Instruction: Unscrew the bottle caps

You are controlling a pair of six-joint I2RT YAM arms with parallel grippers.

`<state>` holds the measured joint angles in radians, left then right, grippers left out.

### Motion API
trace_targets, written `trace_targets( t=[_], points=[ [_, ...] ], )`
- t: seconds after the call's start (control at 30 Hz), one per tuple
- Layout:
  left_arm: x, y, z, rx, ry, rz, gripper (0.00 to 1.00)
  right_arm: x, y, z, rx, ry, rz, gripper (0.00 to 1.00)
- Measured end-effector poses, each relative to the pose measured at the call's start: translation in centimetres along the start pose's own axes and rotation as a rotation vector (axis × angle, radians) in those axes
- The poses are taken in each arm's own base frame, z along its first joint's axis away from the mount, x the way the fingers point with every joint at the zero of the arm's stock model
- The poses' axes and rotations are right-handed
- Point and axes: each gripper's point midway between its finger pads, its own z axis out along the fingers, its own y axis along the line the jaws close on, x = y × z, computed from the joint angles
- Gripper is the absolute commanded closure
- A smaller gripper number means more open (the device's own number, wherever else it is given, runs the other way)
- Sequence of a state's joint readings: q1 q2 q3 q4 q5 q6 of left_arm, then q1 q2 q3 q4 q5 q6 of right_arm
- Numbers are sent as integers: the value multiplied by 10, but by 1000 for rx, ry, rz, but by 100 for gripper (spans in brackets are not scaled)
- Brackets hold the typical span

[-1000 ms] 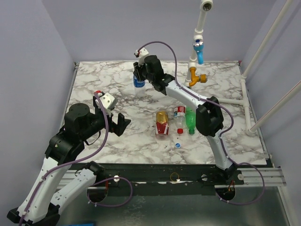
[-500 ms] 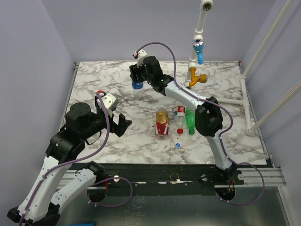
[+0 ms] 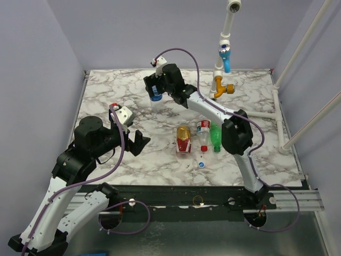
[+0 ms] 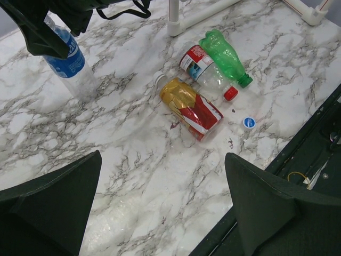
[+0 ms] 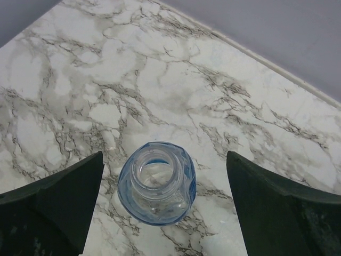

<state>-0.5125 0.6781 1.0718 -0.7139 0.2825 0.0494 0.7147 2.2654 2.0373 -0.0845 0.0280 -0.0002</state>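
The clear bottle with a blue label stands upright at the far left-centre of the table, its mouth open with no cap on it. It also shows in the top view and the left wrist view. My right gripper is open just above it, a finger on each side, not touching. The amber bottle, the red-white label bottle with a red cap and the green bottle lie together mid-table. A bluish-white cap lies loose near them. My left gripper is open over bare marble.
A white pipe stand with a blue fitting and an orange fitting rises at the back right. White pipes run along the right edge. The table's dark front rail is near the loose cap.
My right gripper has shifted a little to the left above the blue-label bottle, which stays standing. The left arm has barely moved.
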Motion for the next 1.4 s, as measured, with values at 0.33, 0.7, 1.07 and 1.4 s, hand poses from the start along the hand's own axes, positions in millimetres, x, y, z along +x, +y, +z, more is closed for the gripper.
trace_targets(
  t=[0.33, 0.7, 1.07, 1.4],
  points=[
    [-4, -1, 0, 5, -3, 1, 1, -20, 23, -53, -8, 9, 58, 0],
    [-7, 0, 3, 5, 2, -1, 1, 64, 72, -174, -10, 244, 262, 0],
    [-5, -2, 9, 28, 18, -6, 1, 189, 44, -204, 215, 568, 319, 0],
    [-5, -6, 8, 49, 17, -7, 1, 234, 36, -194, 293, 656, 294, 13]
  ],
)
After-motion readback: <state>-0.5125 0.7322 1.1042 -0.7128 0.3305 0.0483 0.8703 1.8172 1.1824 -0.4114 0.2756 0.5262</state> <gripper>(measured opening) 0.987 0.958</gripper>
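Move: The lying gold bottle is about 22 cm back, 14 cm right and 17 cm below the right hand, which has the opened blue-label bottle standing straight under it. From the gold bottle, the red-capped bottle lies some 9 cm to the right and the green bottle about 15 cm; the loose cap sits 15 cm nearer the base and 8 cm right. From the left hand, the gold bottle is roughly 10 cm ahead, 15 cm right, 28 cm below. Open and tipping downward, the right hand swings back-right some 25 cm, then sinks, fingers straddling the gold bottle's body. ##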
